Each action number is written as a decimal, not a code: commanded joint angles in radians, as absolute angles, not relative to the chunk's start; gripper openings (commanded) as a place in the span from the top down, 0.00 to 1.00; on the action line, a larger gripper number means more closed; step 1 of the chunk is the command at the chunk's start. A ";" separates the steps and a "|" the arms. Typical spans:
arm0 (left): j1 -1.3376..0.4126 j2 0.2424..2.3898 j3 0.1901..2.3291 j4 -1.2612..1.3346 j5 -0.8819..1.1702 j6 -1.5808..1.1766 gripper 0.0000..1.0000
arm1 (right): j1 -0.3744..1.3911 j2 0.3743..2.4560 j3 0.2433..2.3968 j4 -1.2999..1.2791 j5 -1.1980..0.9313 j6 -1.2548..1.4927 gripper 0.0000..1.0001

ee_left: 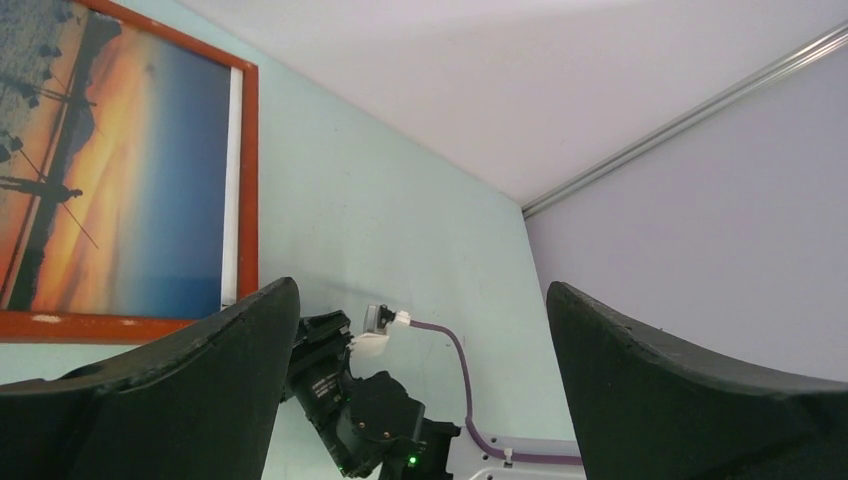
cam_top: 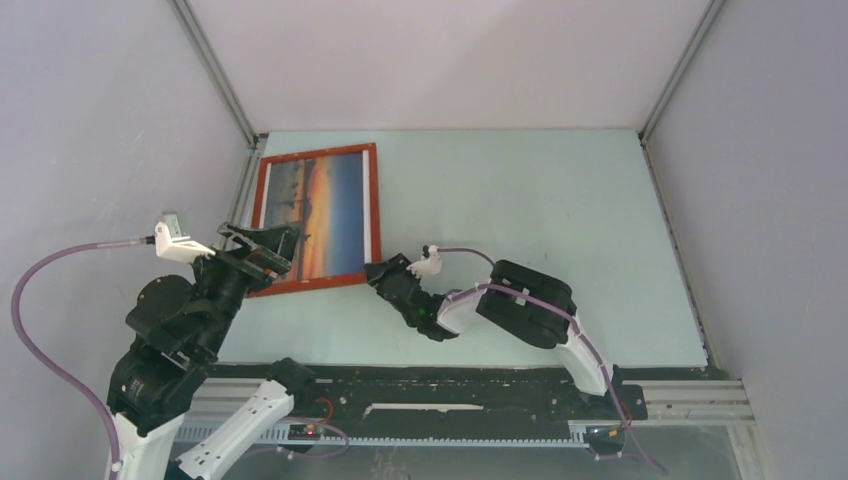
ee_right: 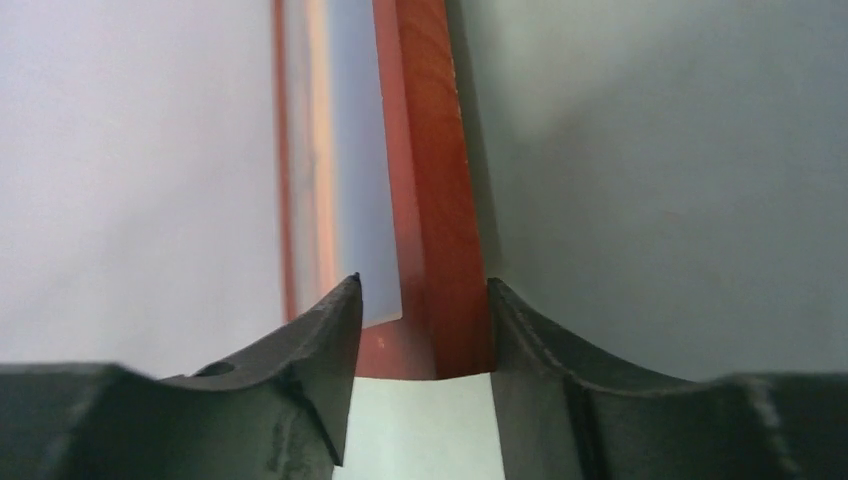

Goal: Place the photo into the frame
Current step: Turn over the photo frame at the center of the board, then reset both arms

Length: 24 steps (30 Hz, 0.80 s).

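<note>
The photo, an orange sunset over blue water, lies inside the reddish-brown frame at the table's back left. My right gripper is at the frame's near right corner. In the right wrist view the frame's right rail runs between its open jaws. One finger is over the photo's edge with a gap to the rail, and the other is close against the rail's outer side. My left gripper hovers wide open and empty over the frame's near left part. In its own view are the photo and the frame.
The pale green table is walled on three sides, with metal corner posts at the back. The right arm's wrist and its purple cable lie to the right of the frame. A black rail runs along the near edge.
</note>
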<state>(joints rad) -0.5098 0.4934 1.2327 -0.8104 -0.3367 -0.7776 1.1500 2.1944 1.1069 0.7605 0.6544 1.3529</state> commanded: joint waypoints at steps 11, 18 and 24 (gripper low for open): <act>-0.508 0.468 1.204 -0.759 -0.403 -0.761 0.00 | 1.140 1.853 1.116 0.055 0.596 1.360 0.00; -0.508 0.461 1.187 -0.698 -0.358 -0.716 0.00 | 1.185 1.486 1.000 -0.136 0.736 0.988 0.02; -0.508 0.416 1.161 -0.604 -0.350 -0.629 0.00 | 1.184 1.068 0.990 -0.344 0.812 0.603 0.00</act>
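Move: The right hand's half-open fingers are around the near-right corner of the photo frame, about 1 cm back and 1 cm right of the hand point. The frame's middle is some 10 cm ahead, 11 cm left and 3 cm below. Its far-right corner lies roughly 27 cm straight ahead of the hand. From the idle left hand, the frame's middle is about 22 cm ahead, 3 cm left and 37 cm down. Dipping slightly, the right hand opens wide off the corner, then withdraws up, right and back, over 20 cm. ##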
